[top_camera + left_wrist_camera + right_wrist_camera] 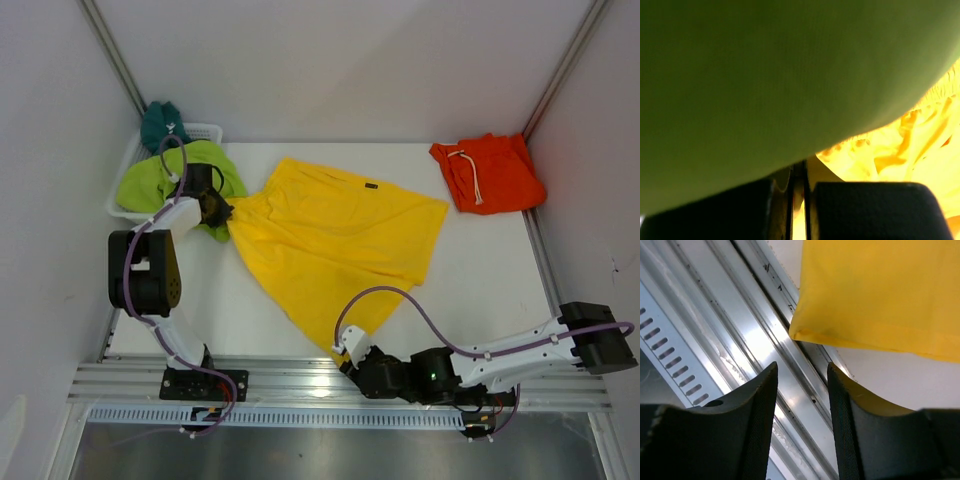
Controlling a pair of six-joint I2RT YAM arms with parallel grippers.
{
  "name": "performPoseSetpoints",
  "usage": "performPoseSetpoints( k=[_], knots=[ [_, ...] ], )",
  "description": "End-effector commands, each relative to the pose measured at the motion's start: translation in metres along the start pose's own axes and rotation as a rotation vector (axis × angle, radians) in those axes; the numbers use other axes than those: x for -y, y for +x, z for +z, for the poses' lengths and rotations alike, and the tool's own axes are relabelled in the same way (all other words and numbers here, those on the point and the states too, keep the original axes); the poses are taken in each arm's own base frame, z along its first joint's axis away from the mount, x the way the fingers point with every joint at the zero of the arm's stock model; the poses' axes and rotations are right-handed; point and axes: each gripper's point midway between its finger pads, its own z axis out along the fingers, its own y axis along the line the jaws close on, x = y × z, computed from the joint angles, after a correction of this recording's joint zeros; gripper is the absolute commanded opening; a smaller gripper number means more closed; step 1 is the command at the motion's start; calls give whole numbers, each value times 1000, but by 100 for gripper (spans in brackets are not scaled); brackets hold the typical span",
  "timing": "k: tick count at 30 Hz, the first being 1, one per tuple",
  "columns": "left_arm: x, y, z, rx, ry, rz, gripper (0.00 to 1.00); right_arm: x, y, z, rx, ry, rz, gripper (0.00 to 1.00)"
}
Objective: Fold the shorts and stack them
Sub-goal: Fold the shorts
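Observation:
The yellow shorts (335, 240) lie spread across the middle of the table, with one corner bunched up at the left. My left gripper (218, 210) is shut on that bunched corner. In the left wrist view its jaws (799, 172) stand nearly together with a thin strip of yellow cloth (900, 150) between them. My right gripper (350, 355) is open at the table's front edge. Its fingers (760, 405) hold nothing, just short of the yellow hem corner (875, 295). Folded orange shorts (490, 172) with a white drawstring lie at the back right.
A white basket (203, 130) at the back left holds lime-green shorts (165, 178) and teal ones (160, 122). The lime-green cloth (765, 75) fills most of the left wrist view. An aluminium rail (740, 325) runs along the front edge, under the right gripper.

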Motion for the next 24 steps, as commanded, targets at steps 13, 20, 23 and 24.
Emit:
performPoseSetpoints(
  k=[13,20,23,24],
  knots=[
    [13,-24,-11,65,50,23,0,47,-26,3,31,46,509,53],
    [10,-21,-10,60,45,31,0,51,-5,22,-121,54,559,51],
    [11,-21,-11,61,55,33,0,44,-6,22,-112,31,619,50],
    [12,-21,-12,62,57,34,0,41,-12,20,-86,16,659,50]
  ],
)
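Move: For my right hand, the near hem of the yellow shorts is about 5 cm ahead, 2 cm to the right and roughly 5 cm below. The hem's near corner, hanging over the table's front rail, lies about 1 cm ahead and 2 cm left, some 4 cm lower. The hem's far corner is some 20 cm ahead and 18 cm right. From my left hand the near hem is about 34 cm back and 35 cm right, some 5 cm lower. I hop my right hand off the shorts' near corner: up about 3 cm while swinging forward and a little right, then some 5 cm down towards the hem just beside it, drawing back slightly at the end. Meanwhile the wrist turns clockwise about 25 degrees and tips further down, fingers staying half open. My left hand stays put, still pinching the far-left corner. ##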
